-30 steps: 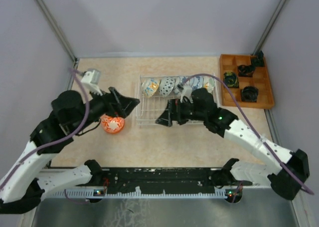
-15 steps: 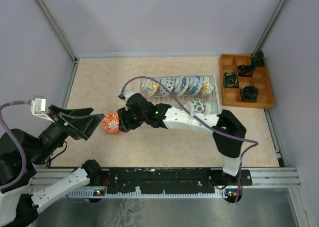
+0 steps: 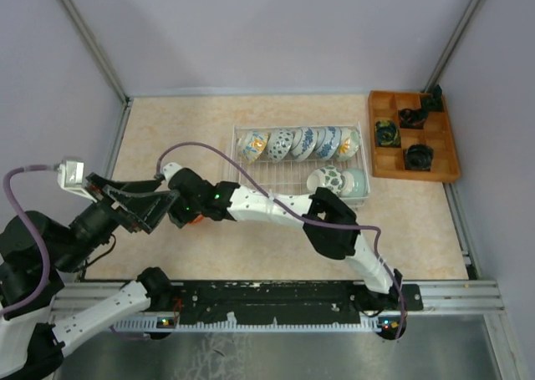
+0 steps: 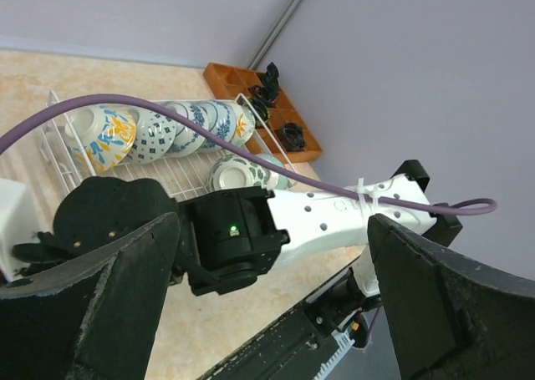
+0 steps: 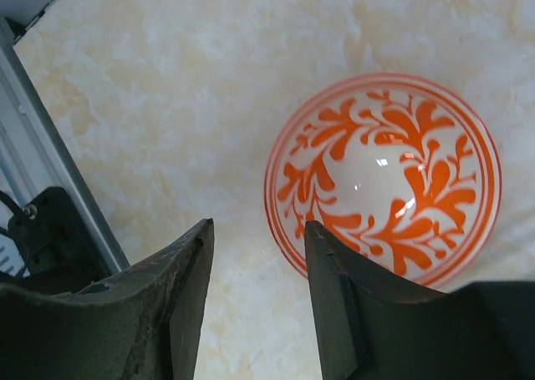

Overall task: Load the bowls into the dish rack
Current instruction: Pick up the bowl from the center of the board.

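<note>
An orange-patterned bowl (image 5: 384, 179) sits upright on the table. My right gripper (image 5: 259, 225) hovers over its left rim with the jaws partly apart; bare table and part of the rim show between them, and the right finger (image 5: 334, 313) overlaps the rim. From above, the right arm reaches far left and hides most of this bowl (image 3: 194, 220). Several blue-patterned bowls (image 3: 305, 143) stand on edge along the back of the dish rack (image 3: 251, 184). A green-patterned bowl (image 3: 328, 179) lies at its right front. My left gripper (image 3: 150, 205) is wide open and empty beside the right gripper (image 3: 180, 206).
An orange wooden tray (image 3: 414, 173) with black items stands at the far right. The right arm's purple cable (image 3: 226, 159) arcs over the rack's left end. The metal rail (image 5: 42, 146) of the table's left edge lies close to the right gripper.
The right arm swung from the rack leftward onto the orange bowl and its jaws narrowed. The left arm drew back to the left, still wide open.
</note>
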Available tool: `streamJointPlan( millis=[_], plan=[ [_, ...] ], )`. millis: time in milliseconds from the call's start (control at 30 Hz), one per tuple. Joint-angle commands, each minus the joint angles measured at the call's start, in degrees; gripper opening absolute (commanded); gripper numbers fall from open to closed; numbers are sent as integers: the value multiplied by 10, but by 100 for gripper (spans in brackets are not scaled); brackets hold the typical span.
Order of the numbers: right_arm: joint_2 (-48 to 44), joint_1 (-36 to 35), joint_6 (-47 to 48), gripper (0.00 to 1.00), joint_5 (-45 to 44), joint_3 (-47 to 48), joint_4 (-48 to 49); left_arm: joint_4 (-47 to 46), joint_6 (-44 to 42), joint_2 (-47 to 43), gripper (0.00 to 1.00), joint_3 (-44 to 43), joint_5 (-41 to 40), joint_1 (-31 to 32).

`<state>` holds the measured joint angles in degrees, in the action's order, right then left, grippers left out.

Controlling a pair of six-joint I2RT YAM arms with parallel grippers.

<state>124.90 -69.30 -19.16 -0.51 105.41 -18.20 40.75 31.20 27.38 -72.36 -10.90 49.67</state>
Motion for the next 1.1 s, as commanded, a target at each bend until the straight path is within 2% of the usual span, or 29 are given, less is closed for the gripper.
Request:
streamJointPlan(
  millis=[0,400,600,700,1000,1067],
  plan=[
    [46,-13,43,48,-32,95,-17,4,-5,-1,100,-23,5,-3],
    [123,-18,58,38,-58,187,-59,11,-7,-1,100,-35,7,-3],
    [128,-18,59,9,-56,199,-62,12,-9,0,100,-39,6,-2],
    [123,-19,59,3,-54,197,-60,14,-10,0,100,-40,5,-2],
    [99,-24,62,0,-53,187,-52,15,-9,0,100,-39,3,-3],
    [94,-25,62,4,-53,182,-51,14,-9,0,100,-37,3,-3]
  ],
)
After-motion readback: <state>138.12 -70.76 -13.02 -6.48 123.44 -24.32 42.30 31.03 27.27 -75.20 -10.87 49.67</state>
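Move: Ahead of the half-open right hand lies the orange-patterned bowl: its middle is about 7 cm forward, 2 cm to the left and some 6 cm below. The dish rack's middle is roughly 21 cm ahead and 28 cm to the right of this hand, and the yellow-flowered bowl in the rack is about 27 cm ahead and 16 cm right, both slightly lower. From the left hand, the orange-patterned bowl is some 14 cm ahead, 4 cm left and 38 cm down. Sliding about 3 cm left along the side of the bowl nearest the base, the right hand then sinks some 4 cm, easing forward a little, to bring one finger inside and one outside the near rim. The fingers close from half open to nearly shut and pinch the rim while the hand comes back up 1–2 cm, then holds still. ##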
